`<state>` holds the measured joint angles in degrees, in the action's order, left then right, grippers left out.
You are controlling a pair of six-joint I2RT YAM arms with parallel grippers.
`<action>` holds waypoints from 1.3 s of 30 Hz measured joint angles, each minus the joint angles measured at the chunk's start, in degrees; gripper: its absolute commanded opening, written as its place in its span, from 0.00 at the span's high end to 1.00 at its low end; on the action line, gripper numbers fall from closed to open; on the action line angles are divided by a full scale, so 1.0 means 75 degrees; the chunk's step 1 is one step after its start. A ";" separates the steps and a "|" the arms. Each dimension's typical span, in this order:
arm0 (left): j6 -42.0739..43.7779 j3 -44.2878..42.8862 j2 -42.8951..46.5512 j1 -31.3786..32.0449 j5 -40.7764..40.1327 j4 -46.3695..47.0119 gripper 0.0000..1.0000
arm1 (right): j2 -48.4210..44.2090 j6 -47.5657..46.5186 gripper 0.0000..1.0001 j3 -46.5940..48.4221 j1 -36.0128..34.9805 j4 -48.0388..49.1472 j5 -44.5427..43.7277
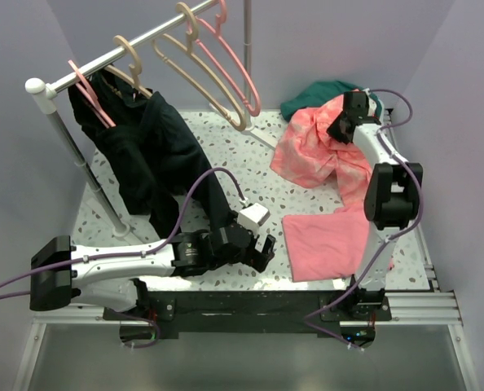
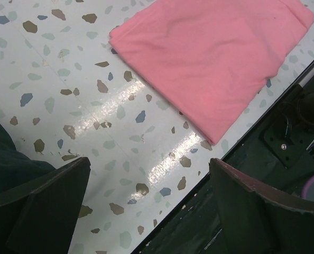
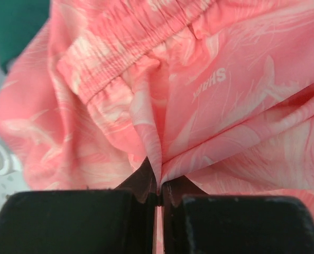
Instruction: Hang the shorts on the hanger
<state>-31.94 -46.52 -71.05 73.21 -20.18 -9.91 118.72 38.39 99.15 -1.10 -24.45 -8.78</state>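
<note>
The salmon-pink shorts [image 1: 311,151] with a pale print lie bunched at the back right of the table. My right gripper [image 1: 340,126] is over the middle of the bunch, shut on the shorts. In the right wrist view a fold of the shorts [image 3: 199,79] just below the elastic waistband is pinched where the right gripper [image 3: 159,190] closes. The beige hanger [image 1: 239,122] hangs from the rail at the back, well left of the shorts. My left gripper [image 1: 265,251] is low at the table's front, open and holding nothing, as the left wrist view shows [image 2: 149,164].
A plain pink folded cloth [image 1: 327,244] lies front right, close to the left gripper [image 2: 215,58]. A dark teal garment [image 1: 311,96] lies behind the shorts. A black garment [image 1: 144,155] hangs from the white rail [image 1: 120,53], and a pink hanger [image 1: 246,81] hangs beside the beige one.
</note>
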 measured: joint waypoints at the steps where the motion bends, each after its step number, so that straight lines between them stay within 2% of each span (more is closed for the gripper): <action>1: 0.0000 0.0000 -0.0003 0.0000 0.0003 0.0000 0.00 | -0.0149 0.0000 1.00 -0.0009 0.0000 0.0009 0.0085; 13: 0.0026 -0.0023 -0.0157 0.0000 0.0000 -0.0003 0.00 | -0.3092 -0.0067 1.00 -0.0085 0.0000 0.0326 0.0769; 21: 0.0140 -0.0245 -0.0154 -0.0003 -0.0020 -0.0006 0.00 | -0.4724 -0.0201 1.00 -0.0901 -0.0108 0.0207 0.1212; 29: 0.0143 -0.0338 -0.0076 -0.0003 -0.0017 -0.0003 0.00 | -0.6522 -0.0318 1.00 -0.1475 -0.0353 -0.0160 0.2133; 33: 0.0143 -0.0341 0.0137 -0.0003 -0.0026 -0.0003 0.01 | -0.8084 -0.0289 1.00 -0.2745 -0.0402 -0.0184 0.2649; 36: 0.0143 -0.0341 0.0309 -0.0009 -0.0026 -0.0003 0.02 | -0.9611 -0.0207 0.67 -0.4587 -0.0411 -0.0291 0.3022; 37: 0.0143 -0.0341 0.0353 -0.0012 -0.0029 -0.0003 0.03 | -1.0037 -0.0195 0.43 -0.5158 -0.0411 -0.0423 0.3101; 39: 0.0143 -0.0341 0.0396 -0.0020 -0.0029 -0.0006 0.05 | -1.0850 -0.0300 0.27 -0.6260 -0.0443 -0.0883 0.3005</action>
<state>-30.87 -49.08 -68.07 73.06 -20.40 -9.96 37.34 36.14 52.21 -4.43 -31.07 13.76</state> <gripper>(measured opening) 0.976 0.496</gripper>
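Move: The right hand already has the shorts pinched shut in its fingers at the far basket; the flat pink cloth on the table lies about 36 cm back, 3 cm left and 12 cm below. The green cloth in the basket is some 6 cm ahead, 3 cm left and a little lower, and the rack's foot roughly 5 cm ahead and 22 cm left, at table height. From the left hand the pink cloth is about 19 cm right, 5 cm ahead, 13 cm down. With the shorts clamped in its fingers, the right hand swings fast up off the basket by about 30 cm and then back towards its base over the pink cloth, tipping its fingers upward and turning counter-clockwise some 25 degrees as it drifts left. Having come about 31 cm back, it whips down again by nearly half of that rise while the fingers open halfway to let the shorts fly free, and the empty, open left hand lifts about 4 cm. ##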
